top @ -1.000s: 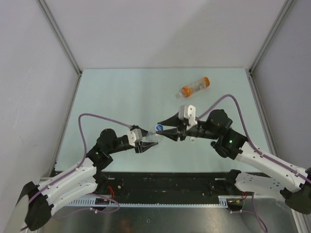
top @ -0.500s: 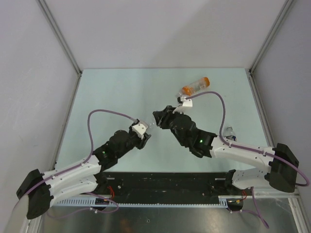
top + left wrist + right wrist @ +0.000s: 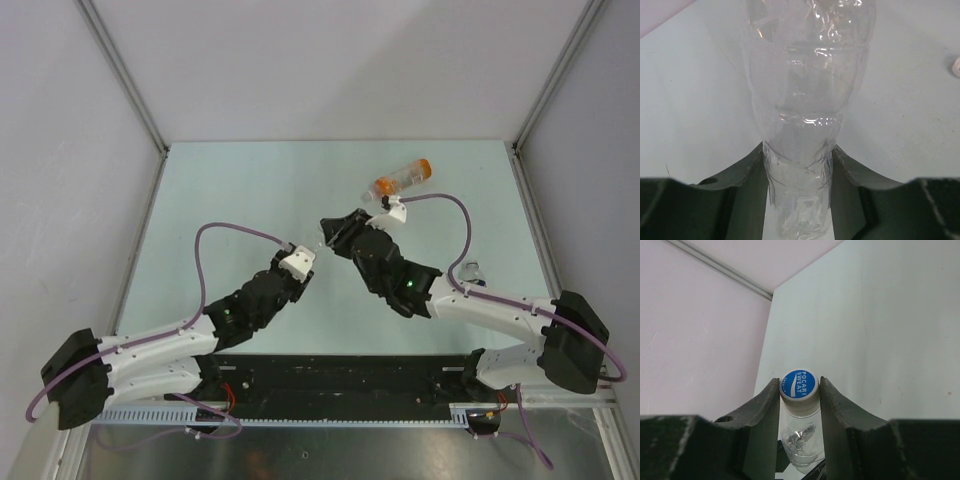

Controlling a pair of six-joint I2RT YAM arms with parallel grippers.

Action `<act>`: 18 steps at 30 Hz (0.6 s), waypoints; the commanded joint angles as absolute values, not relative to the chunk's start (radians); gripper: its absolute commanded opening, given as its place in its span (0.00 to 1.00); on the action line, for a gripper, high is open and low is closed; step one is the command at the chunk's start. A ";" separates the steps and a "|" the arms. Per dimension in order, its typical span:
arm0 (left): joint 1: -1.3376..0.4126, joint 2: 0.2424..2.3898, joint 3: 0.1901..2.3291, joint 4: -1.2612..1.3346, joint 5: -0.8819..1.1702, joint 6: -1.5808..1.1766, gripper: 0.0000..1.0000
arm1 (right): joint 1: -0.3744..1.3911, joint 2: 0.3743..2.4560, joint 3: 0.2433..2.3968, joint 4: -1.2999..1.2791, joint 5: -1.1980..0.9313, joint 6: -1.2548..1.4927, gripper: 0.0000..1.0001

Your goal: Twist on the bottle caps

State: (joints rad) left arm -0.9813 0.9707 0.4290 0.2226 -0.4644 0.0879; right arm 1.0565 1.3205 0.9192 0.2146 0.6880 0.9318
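Observation:
A plain clear bottle (image 3: 807, 100) is held off the table between the two arms. My left gripper (image 3: 799, 170) is shut on its lower body; in the top view that left gripper (image 3: 312, 252) sits mid-table. A white bottle cap (image 3: 800, 385) with a blue printed top sits on the bottle's neck (image 3: 802, 440). My right gripper (image 3: 800, 390) is shut on that cap, one finger on each side. From above, the right gripper (image 3: 328, 233) meets the left one head-on and hides most of the bottle.
An orange-tinted bottle (image 3: 402, 180) with a whitish cap lies on the far right of the table. Part of another clear bottle (image 3: 470, 272) shows behind the right forearm. A small white cap (image 3: 956, 66) lies on the table at the right edge of the left wrist view.
Both arms have swung round: the right elbow moved forward and inward and its wrist turned. The joined grippers and bottle shifted slightly farther from the bases. Both grips are unchanged.

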 commanded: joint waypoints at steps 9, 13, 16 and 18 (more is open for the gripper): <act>-0.982 0.880 0.440 0.465 -0.335 0.108 0.00 | 0.925 1.234 0.934 0.312 0.089 0.556 0.61; -0.938 0.834 0.437 0.436 -0.224 0.060 0.00 | 0.891 1.130 0.934 0.337 -0.057 0.463 0.88; -0.887 0.795 0.431 0.419 -0.065 0.028 0.00 | 0.873 1.044 0.934 0.322 -0.148 0.380 0.98; -0.851 0.775 0.423 0.414 0.055 0.020 0.00 | 0.867 0.988 0.934 0.293 -0.191 0.302 0.99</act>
State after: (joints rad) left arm -0.9054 0.8207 0.4240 0.3740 -0.1982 0.0628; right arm 0.8829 1.1004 0.9222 0.2749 -0.0200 0.4873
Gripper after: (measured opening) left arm 0.481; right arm 0.974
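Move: The blue-topped cap is already on the bottle's neck, right between the right fingertips. From the left hand, which grips the bottle lower down, that cap is about 4 cm ahead, 6 cm to the right and 12 cm up. From the right hand, the loose white cap lies on the table some 15 cm to the right, level fore and aft, about 25 cm below. The orange bottle is roughly 31 cm ahead, 19 cm right and 23 cm below. The blue-topped cap is let go: the right fingers, still around it for a last short turn, spread from partly closed to nearly full width and back off it, rising about 9 cm and drawing back as the hand tips up and swings some 30 degrees counter-clockwise. The left hand keeps its grip and lifts the bottle, rolling left side down. ##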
